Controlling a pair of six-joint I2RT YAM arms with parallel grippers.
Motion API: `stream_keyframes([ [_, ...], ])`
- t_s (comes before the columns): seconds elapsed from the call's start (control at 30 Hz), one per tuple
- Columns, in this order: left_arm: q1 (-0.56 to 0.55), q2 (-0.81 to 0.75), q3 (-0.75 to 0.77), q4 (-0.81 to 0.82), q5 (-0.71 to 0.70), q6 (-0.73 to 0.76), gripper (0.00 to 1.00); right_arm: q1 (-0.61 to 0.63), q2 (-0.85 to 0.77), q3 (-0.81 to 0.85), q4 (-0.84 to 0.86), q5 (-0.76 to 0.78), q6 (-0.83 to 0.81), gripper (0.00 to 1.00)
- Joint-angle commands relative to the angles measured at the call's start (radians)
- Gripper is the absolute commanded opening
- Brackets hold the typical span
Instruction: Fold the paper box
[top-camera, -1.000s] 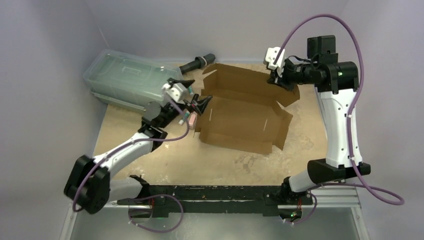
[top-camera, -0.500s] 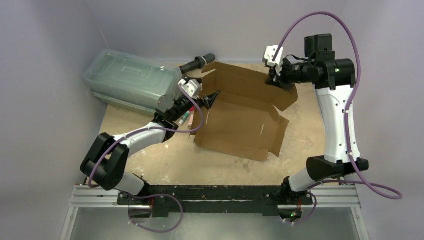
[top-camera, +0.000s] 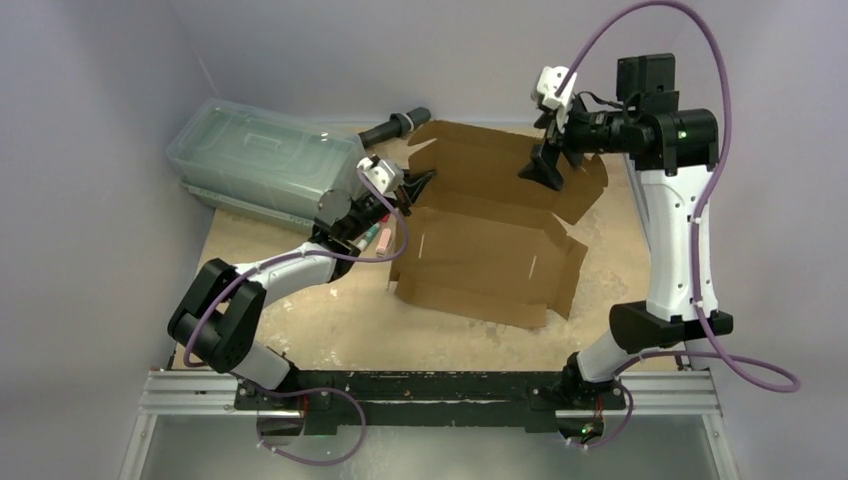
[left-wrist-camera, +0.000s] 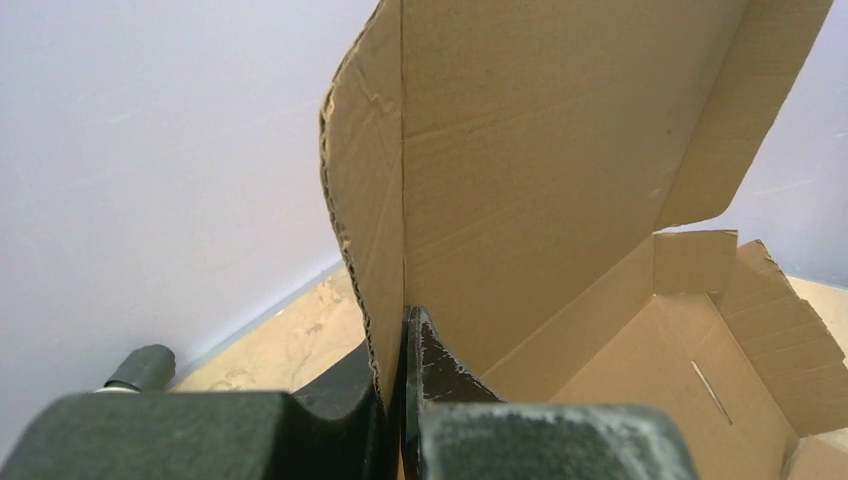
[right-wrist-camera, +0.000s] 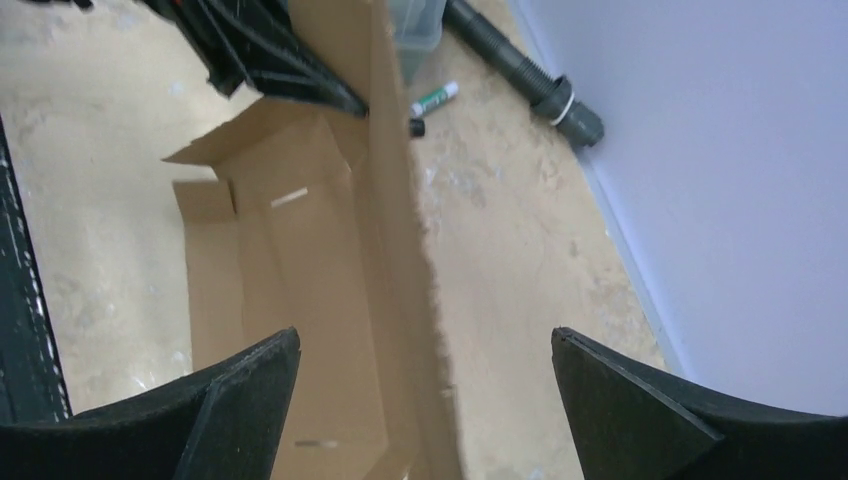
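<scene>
The paper box (top-camera: 487, 243) is a brown cardboard sheet lying half formed on the table, its back panel standing up. My left gripper (top-camera: 421, 182) is shut on the upright edge at the box's back left corner. In the left wrist view the fingers (left-wrist-camera: 392, 330) pinch the corrugated edge of the cardboard (left-wrist-camera: 540, 150). My right gripper (top-camera: 545, 168) is open above the back panel's right part. In the right wrist view its jaws (right-wrist-camera: 425, 335) stand wide, one on each side of the panel's top edge (right-wrist-camera: 410, 240), touching nothing.
A clear greenish lidded container (top-camera: 262, 160) stands at the back left, close to the left arm. A black tube (top-camera: 395, 127) lies by the back wall. A marker (right-wrist-camera: 434, 98) lies beside the box. Grey walls enclose the table on three sides.
My left gripper moved in to the box's back left corner and shut on its edge. My right gripper let go of the back panel, opened wide and rose a little.
</scene>
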Motion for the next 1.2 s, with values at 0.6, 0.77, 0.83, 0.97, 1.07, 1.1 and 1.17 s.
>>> stream_keyframes([
  [0.6, -0.024, -0.007, 0.045, 0.022, 0.064, 0.032, 0.00, 0.005, -0.039, 0.108, 0.021, 0.005, 0.076, 0.94],
  [0.77, -0.033, -0.007, 0.072, -0.007, 0.066, 0.067, 0.00, 0.130, 0.001, 0.070, 0.001, 0.107, 0.059, 0.90],
  [0.83, -0.038, -0.010, 0.079, -0.021, 0.061, 0.096, 0.00, 0.142, 0.020, 0.084, 0.000, 0.124, 0.064, 0.88],
  [0.97, -0.044, -0.012, 0.091, -0.041, 0.053, 0.125, 0.00, 0.155, 0.054, 0.092, 0.000, 0.168, 0.063, 0.80],
  [1.07, -0.047, -0.011, 0.097, -0.049, 0.048, 0.139, 0.00, 0.172, 0.073, 0.088, 0.001, 0.210, 0.055, 0.68],
  [1.1, -0.048, -0.011, 0.097, -0.051, 0.045, 0.143, 0.00, 0.176, 0.079, 0.087, 0.001, 0.222, 0.054, 0.61],
  [1.17, -0.049, -0.011, 0.099, -0.051, 0.040, 0.147, 0.00, 0.182, 0.082, 0.085, 0.000, 0.235, 0.047, 0.45],
])
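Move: The right hand, fingers wide open, has the raised lid's top edge just beneath it; the spot to regrip is about 2 cm ahead, 4 cm to its left and 3 cm below. The box base lies about 8 cm back, 4 cm left and 38 cm below. From the left hand, already shut on the lid's left flap, that spot is about 13 cm right, 1 cm back and 8 cm above; the black pipe is about 12 cm ahead and 6 cm left, 26 cm below. Raise the open right gripper some 5 cm and draw it back over the lid's top edge, then swing it left and bring it forward and down about 6 cm, so the fingers straddle the edge farther left and start closing. Keep the left fingers shut on the flap, easing that hand slightly right and back. ##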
